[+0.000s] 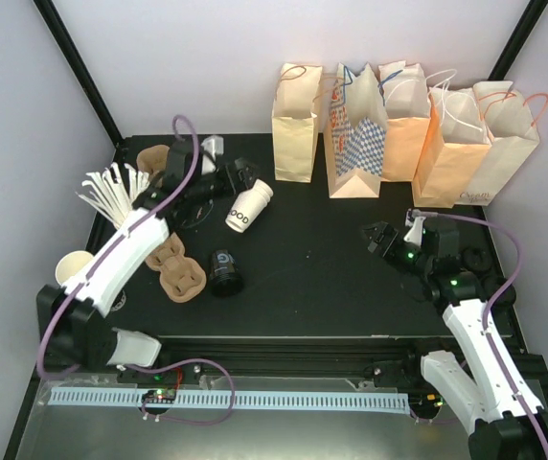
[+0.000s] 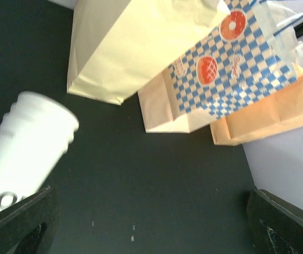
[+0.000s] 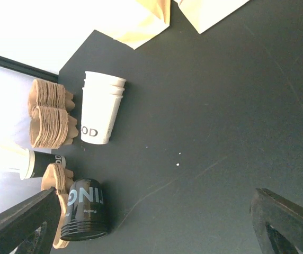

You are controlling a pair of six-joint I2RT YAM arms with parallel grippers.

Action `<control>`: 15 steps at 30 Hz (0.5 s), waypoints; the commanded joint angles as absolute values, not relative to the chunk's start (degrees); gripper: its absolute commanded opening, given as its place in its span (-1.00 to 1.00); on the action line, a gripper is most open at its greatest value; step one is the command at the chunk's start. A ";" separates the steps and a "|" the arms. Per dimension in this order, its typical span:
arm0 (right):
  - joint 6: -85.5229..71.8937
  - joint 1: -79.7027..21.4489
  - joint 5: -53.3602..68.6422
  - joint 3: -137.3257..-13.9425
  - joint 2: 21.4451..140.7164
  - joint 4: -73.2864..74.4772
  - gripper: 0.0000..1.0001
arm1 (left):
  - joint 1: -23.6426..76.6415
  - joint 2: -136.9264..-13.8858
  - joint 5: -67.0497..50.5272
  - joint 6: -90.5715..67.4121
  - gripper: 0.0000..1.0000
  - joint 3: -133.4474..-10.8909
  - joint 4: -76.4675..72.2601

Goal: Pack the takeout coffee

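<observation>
The takeout coffee cup [image 1: 248, 206] is white with bold black lettering and lies on its side on the black table, left of centre. My left gripper [image 1: 239, 178] hovers just behind it, open and holding nothing. In the left wrist view the cup [image 2: 24, 153] lies blurred at the left edge, beside the left finger and outside the gap of the gripper [image 2: 151, 227]. My right gripper [image 1: 377, 236] stands open over the right half of the table, far from the cup. In the right wrist view the cup [image 3: 103, 108] lies well beyond the open gripper [image 3: 151, 227], with nested rims showing at its mouth.
Several paper bags [image 1: 389, 129] stand along the back, one blue-checkered [image 2: 231, 63]. A black cup with pale lettering [image 1: 224, 271] lies near brown cup carriers [image 1: 178, 270]. More carriers [image 3: 50, 114] are stacked at the far left. White sticks [image 1: 111, 192] and a cream cup [image 1: 73, 268] sit at the left edge.
</observation>
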State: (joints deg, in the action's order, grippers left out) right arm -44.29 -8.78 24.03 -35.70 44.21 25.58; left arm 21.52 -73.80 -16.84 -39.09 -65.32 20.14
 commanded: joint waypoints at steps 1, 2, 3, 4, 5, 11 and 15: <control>-43.29 -9.05 21.95 -38.98 44.25 25.67 1.00 | 21.74 -85.52 -14.13 -32.55 0.98 -78.94 24.49; -42.97 -9.05 21.38 -39.45 44.24 26.17 1.00 | 21.69 -88.73 -13.22 -31.45 0.97 -82.86 26.32; -42.76 -9.05 21.13 -39.77 44.28 26.65 1.00 | 21.77 -91.74 -12.47 -30.47 0.98 -86.86 28.02; -42.53 -9.10 20.96 -40.14 44.44 27.27 1.00 | 21.76 -94.65 -11.76 -29.55 0.97 -91.16 29.43; -42.40 -9.06 20.98 -40.49 44.74 27.85 1.00 | 21.75 -97.56 -11.29 -28.74 0.98 -95.37 30.83; -40.89 -9.05 21.04 -42.74 47.66 32.20 1.00 | 21.80 -112.28 -8.11 -27.91 0.97 -117.15 35.71; -40.13 -9.05 19.86 -44.36 48.77 34.27 1.00 | 21.80 -120.04 -6.55 -29.18 0.90 -128.10 36.12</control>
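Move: The cream paper bag stands about 25 cm ahead of the left gripper and 10 cm to its right, its middle some 13 cm lower. The checkered bag is roughly 20 cm ahead and 28 cm right, at much the same level; the white cup stack lies on the table about 8 cm ahead, 3 cm left and 20 cm down. From the right gripper, the cream bag is some 36 cm ahead, 22 cm left and slightly lower. Bring the left gripper swiftly forward about 17 cm, high over the table, towards the upper left edge of the cream bag, easing some 4 cm to the right and rising nearly as much in the second half. Roll the hand about 10 degrees, left side up, lift the fingertips slightly, and keep the fingers wide open. ##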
